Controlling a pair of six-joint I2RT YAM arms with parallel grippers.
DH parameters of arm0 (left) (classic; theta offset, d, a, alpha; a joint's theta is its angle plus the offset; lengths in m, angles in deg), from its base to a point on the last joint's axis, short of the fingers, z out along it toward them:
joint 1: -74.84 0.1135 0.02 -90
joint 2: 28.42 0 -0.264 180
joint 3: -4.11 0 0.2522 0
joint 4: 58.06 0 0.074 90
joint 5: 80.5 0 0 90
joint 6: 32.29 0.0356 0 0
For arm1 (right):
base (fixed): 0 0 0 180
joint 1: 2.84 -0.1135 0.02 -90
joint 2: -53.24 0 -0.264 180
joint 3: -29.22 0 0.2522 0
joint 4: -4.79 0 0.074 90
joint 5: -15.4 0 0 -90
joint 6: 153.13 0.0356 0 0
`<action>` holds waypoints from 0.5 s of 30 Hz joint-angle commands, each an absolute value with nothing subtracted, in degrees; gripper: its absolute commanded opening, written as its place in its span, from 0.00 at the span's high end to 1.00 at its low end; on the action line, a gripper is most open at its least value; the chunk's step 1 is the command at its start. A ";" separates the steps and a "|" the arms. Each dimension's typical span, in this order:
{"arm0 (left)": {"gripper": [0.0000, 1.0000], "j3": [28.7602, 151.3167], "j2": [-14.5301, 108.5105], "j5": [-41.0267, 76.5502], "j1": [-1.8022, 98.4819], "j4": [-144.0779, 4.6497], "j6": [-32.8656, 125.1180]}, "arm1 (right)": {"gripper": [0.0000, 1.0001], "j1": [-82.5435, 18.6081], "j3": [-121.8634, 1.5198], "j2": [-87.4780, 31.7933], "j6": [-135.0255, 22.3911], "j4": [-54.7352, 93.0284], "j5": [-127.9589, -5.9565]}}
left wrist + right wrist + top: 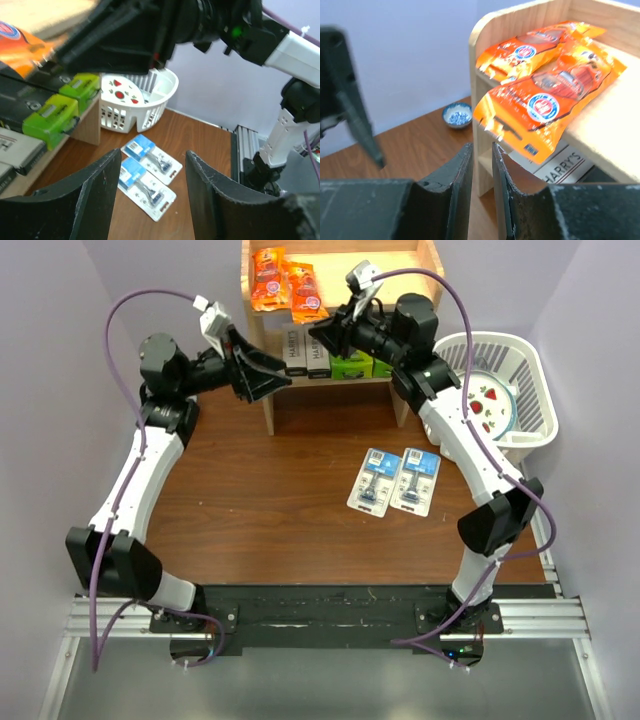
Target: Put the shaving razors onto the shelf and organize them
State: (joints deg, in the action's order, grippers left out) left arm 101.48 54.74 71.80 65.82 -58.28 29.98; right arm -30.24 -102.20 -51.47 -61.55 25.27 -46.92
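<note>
Two flat blister-card shaving razors point(375, 482) point(416, 481) with blue headers lie side by side on the brown table, also seen in the left wrist view point(152, 156) point(147, 192). On the wooden shelf's point(420, 260) lower board sit two HARRY'S boxes point(297, 350) point(565, 167) and two black boxes with lime-green ends point(80, 85) point(50, 117). My left gripper point(272, 385) point(152, 160) hovers open and empty by the shelf's left front. My right gripper point(318, 335) point(482, 147) hangs before the shelf with only a narrow gap between its jaws and nothing in it.
Two orange snack packets point(270, 278) point(305, 290) lie on the shelf's top board, overhanging its front edge. A white slatted basket point(530, 380) holding a strawberry-print plate point(490, 405) stands right of the shelf. A small blue-patterned bowl point(457, 115) sits on the table beside the shelf's left panel.
</note>
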 commanded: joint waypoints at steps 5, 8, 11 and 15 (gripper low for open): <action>0.42 96.62 50.34 70.59 66.23 -67.24 39.16 | 0.72 -30.00 -109.60 -55.92 -60.23 21.45 -50.16; 0.42 95.74 49.90 69.97 66.49 -67.77 39.86 | 0.72 -30.09 -111.62 -58.02 -60.67 20.84 -51.57; 0.42 94.78 49.54 69.88 66.84 -67.95 40.04 | 0.71 -30.09 -114.43 -60.49 -61.11 20.57 -52.45; 0.42 93.90 49.28 69.71 67.28 -68.04 40.04 | 0.71 -30.09 -117.42 -63.12 -61.64 20.31 -53.33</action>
State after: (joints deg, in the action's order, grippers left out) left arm 94.47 51.46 70.34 66.35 -68.13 38.35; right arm -30.15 -112.61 -62.37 -61.00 23.35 -51.16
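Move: The right orange packet, its front end hanging over the upper board's edge, has its middle about 9 cm ahead of the right hand and 3 cm to its left, roughly level. The left orange packet lies some 13 cm ahead and 11 cm left, also level; the Harry's boxes are on the lower board, about 13 cm ahead, 3 cm left and 16 cm down. From the left hand, the right packet is about 20 cm ahead and 5 cm right, slightly higher. Forward over about 5 cm, drifting slightly left and down, the right hand pushes its part-open fingertips against the overhanging front end of the right orange packet, driving it inward along the upper board without gripping it. Meanwhile the empty left hand, still open, sinks about 5 cm in front of the shelf, its wrist tilting slightly. ##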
